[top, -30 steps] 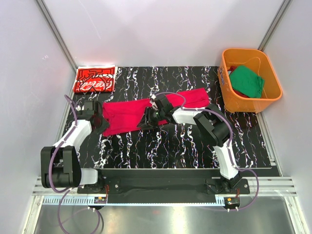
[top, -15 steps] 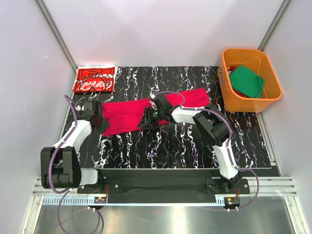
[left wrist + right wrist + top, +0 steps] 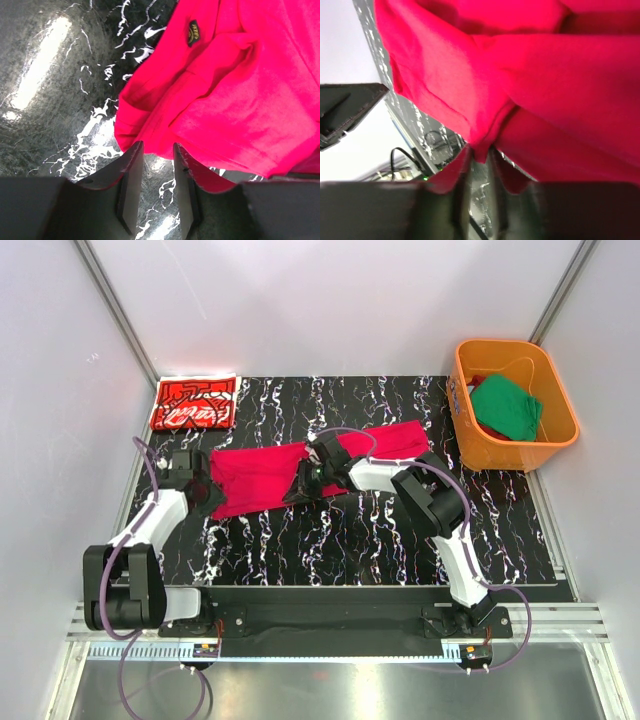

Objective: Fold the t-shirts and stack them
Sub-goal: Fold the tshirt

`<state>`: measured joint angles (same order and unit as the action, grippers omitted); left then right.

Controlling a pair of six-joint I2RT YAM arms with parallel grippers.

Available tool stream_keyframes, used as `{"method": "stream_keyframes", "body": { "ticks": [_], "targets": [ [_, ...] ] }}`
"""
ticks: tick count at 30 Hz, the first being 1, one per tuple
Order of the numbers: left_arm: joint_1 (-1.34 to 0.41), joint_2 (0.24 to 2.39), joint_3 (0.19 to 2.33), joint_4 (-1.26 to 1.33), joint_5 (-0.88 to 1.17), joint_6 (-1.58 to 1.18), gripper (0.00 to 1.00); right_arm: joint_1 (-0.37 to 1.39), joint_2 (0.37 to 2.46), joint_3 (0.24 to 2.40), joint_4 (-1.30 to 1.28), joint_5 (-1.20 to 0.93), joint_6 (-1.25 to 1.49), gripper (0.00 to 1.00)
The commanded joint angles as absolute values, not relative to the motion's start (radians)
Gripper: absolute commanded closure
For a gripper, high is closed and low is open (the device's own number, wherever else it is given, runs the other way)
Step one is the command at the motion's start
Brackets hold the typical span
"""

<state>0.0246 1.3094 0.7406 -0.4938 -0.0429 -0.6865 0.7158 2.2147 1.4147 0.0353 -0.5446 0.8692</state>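
A plain crimson-red t-shirt lies spread across the middle of the table, with a small dark label near its collar. My left gripper sits at the shirt's left end; in the left wrist view the left gripper is open, its tips at the hem with bare table between them. My right gripper is at the shirt's near edge, and the right wrist view shows the right gripper shut on a fold of the red cloth. A folded red t-shirt with white print lies at the back left. A green t-shirt is in the tub.
An orange plastic tub stands at the back right, beside the table's right edge. The table is black with white marbling. White walls close in the back and sides. The arm bases stand along the near edge.
The right gripper's jaws have narrowed onto the fold of red cloth. Both arms have shifted only slightly, and the shirts lie where they were.
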Motion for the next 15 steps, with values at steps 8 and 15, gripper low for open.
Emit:
{"method": "stream_keyframes", "body": {
  "ticks": [8, 15],
  "targets": [
    [0.026, 1.21, 0.744, -0.408, 0.041, -0.62, 0.41, 0.727, 2.198, 1.508, 0.078, -0.581, 0.922, 1.0],
    [0.025, 1.298, 0.781, -0.373, 0.162, -0.597, 0.39, 0.7, 2.181, 1.511, 0.106, -0.56, 0.94, 1.0]
  ]
}}
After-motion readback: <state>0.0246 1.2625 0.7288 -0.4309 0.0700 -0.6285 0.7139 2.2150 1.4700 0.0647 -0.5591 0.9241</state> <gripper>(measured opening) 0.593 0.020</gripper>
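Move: My right fingers are at the t-shirt's near edge, with a fold of cloth already between the pads, about level with them. From that hand, the shirt's near-left corner lies some 18 cm left and 4 cm back. From my left hand, the near edge is about straight below by 3 cm, that corner 3 cm left and 1 cm back, and the folded Coca-Cola shirt about 25 cm ahead and 5 cm left. With my right hand I shut my fingers fully on the fold at the near edge and raise it about 2.5 cm, easing some 1.5 cm left and forward. My left hand opens its fingers wider, rises about 2 cm, then drifts nearly 2 cm right over the near edge, towards my right hand, turning slightly clockwise with its fingertips swinging back a little towards straight down. ##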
